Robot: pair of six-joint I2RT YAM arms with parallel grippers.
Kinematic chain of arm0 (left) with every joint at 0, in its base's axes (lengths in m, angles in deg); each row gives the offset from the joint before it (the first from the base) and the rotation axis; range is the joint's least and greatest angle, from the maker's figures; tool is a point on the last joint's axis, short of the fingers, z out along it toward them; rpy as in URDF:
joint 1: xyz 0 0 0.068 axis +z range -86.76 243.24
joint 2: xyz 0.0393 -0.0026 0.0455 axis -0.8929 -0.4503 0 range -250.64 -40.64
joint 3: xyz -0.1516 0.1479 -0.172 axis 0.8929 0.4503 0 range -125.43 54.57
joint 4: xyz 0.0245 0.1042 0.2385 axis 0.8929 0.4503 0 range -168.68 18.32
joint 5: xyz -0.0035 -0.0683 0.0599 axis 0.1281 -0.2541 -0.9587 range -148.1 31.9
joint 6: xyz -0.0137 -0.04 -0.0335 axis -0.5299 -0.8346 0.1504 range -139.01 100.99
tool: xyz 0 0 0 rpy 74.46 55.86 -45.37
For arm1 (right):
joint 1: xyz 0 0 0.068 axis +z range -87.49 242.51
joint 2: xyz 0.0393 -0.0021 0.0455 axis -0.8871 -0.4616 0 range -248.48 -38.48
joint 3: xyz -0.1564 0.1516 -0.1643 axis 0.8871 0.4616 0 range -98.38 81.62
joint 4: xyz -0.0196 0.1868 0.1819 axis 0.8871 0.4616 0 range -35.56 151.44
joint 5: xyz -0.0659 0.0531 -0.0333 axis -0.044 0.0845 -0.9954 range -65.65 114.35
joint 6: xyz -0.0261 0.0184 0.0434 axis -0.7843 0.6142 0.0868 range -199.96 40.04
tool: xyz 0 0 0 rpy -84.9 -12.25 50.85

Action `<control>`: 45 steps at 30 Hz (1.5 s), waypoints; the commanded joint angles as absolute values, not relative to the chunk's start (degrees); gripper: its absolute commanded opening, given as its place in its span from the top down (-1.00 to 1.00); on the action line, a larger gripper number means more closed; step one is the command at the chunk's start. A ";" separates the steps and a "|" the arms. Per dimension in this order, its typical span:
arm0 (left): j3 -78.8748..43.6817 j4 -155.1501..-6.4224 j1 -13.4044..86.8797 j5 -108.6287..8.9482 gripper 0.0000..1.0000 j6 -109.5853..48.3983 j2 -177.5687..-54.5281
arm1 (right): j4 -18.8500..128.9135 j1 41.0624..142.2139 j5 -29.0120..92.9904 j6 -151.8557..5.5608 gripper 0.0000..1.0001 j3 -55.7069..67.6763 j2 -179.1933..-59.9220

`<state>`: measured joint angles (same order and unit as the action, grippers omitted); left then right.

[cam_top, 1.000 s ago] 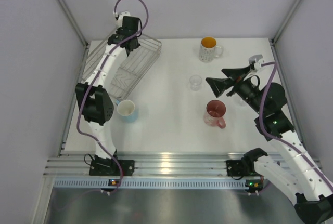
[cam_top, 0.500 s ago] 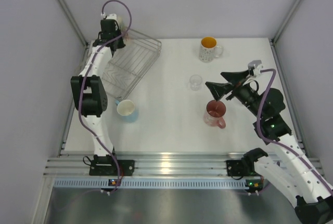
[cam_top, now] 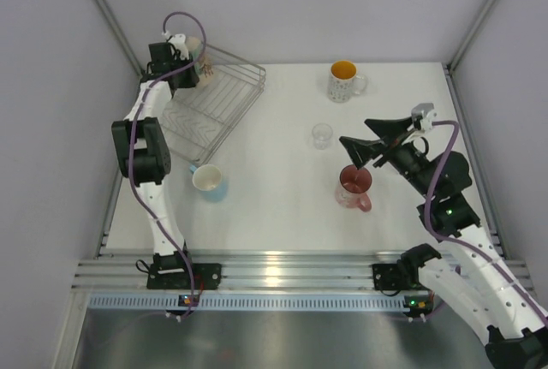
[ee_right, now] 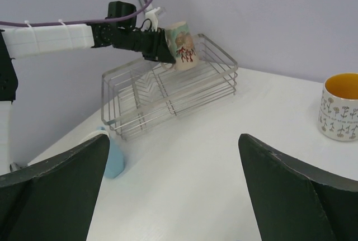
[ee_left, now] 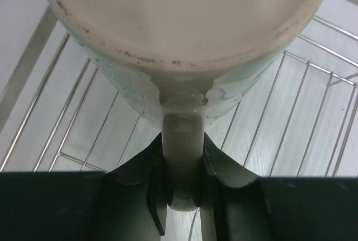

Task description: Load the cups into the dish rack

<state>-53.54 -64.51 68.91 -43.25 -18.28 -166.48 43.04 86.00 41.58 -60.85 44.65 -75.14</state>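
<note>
My left gripper (cam_top: 183, 56) is shut on the handle of a cream mug (cam_top: 199, 59) and holds it upside down, a little tilted, above the far left corner of the dish rack (cam_top: 231, 95). In the left wrist view the mug's base (ee_left: 184, 34) fills the top, the handle sits between the fingers (ee_left: 137, 190), and rack wires (ee_left: 313, 123) lie below. My right gripper (cam_top: 354, 129) hangs open above the table, just beyond the pink-red mug (cam_top: 354, 187). A dotted mug with a yellow inside (cam_top: 343, 80), a clear glass (cam_top: 322, 135) and a light blue cup (cam_top: 209, 181) stand on the table.
The right wrist view shows the rack (ee_right: 168, 98), the held cream mug (ee_right: 182, 45), the blue cup (ee_right: 114, 157) and the dotted mug (ee_right: 339, 107). Grey walls with metal posts (cam_top: 120, 35) close in the table. An aluminium rail (cam_top: 282, 270) runs along its near edge.
My left arm has lowered the cream mug over the rack's far left corner. The right gripper has barely shifted and stays open.
</note>
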 commanded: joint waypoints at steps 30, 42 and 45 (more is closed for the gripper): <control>-59.07 -78.16 68.69 -52.56 -0.15 -10.05 -170.28 | 36.95 86.77 42.81 -62.73 -0.99 47.69 -75.39; -59.33 -78.16 68.69 -56.96 -0.14 -9.34 -169.67 | 36.07 86.86 43.16 -62.56 -0.99 47.96 -75.83; -59.51 -78.16 68.60 -56.44 -0.12 -9.70 -169.75 | 35.98 86.86 43.24 -62.56 -0.99 47.87 -75.83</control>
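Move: The left hand already holds the upturned mug by its handle; the mug's spot at the dish rack's far end lies about 6 cm ahead, 2 cm right and 4 cm below. The rack's middle is roughly 8 cm back, 3 cm right and 10 cm below, the blue cup some 27 cm back, 5 cm right and 10 cm below. From the right hand, that spot is about 42 cm ahead, 39 cm left and 22 cm below. Left hand lowers the mug about 4 cm into the rack, opens, then rises again, forward and left. ##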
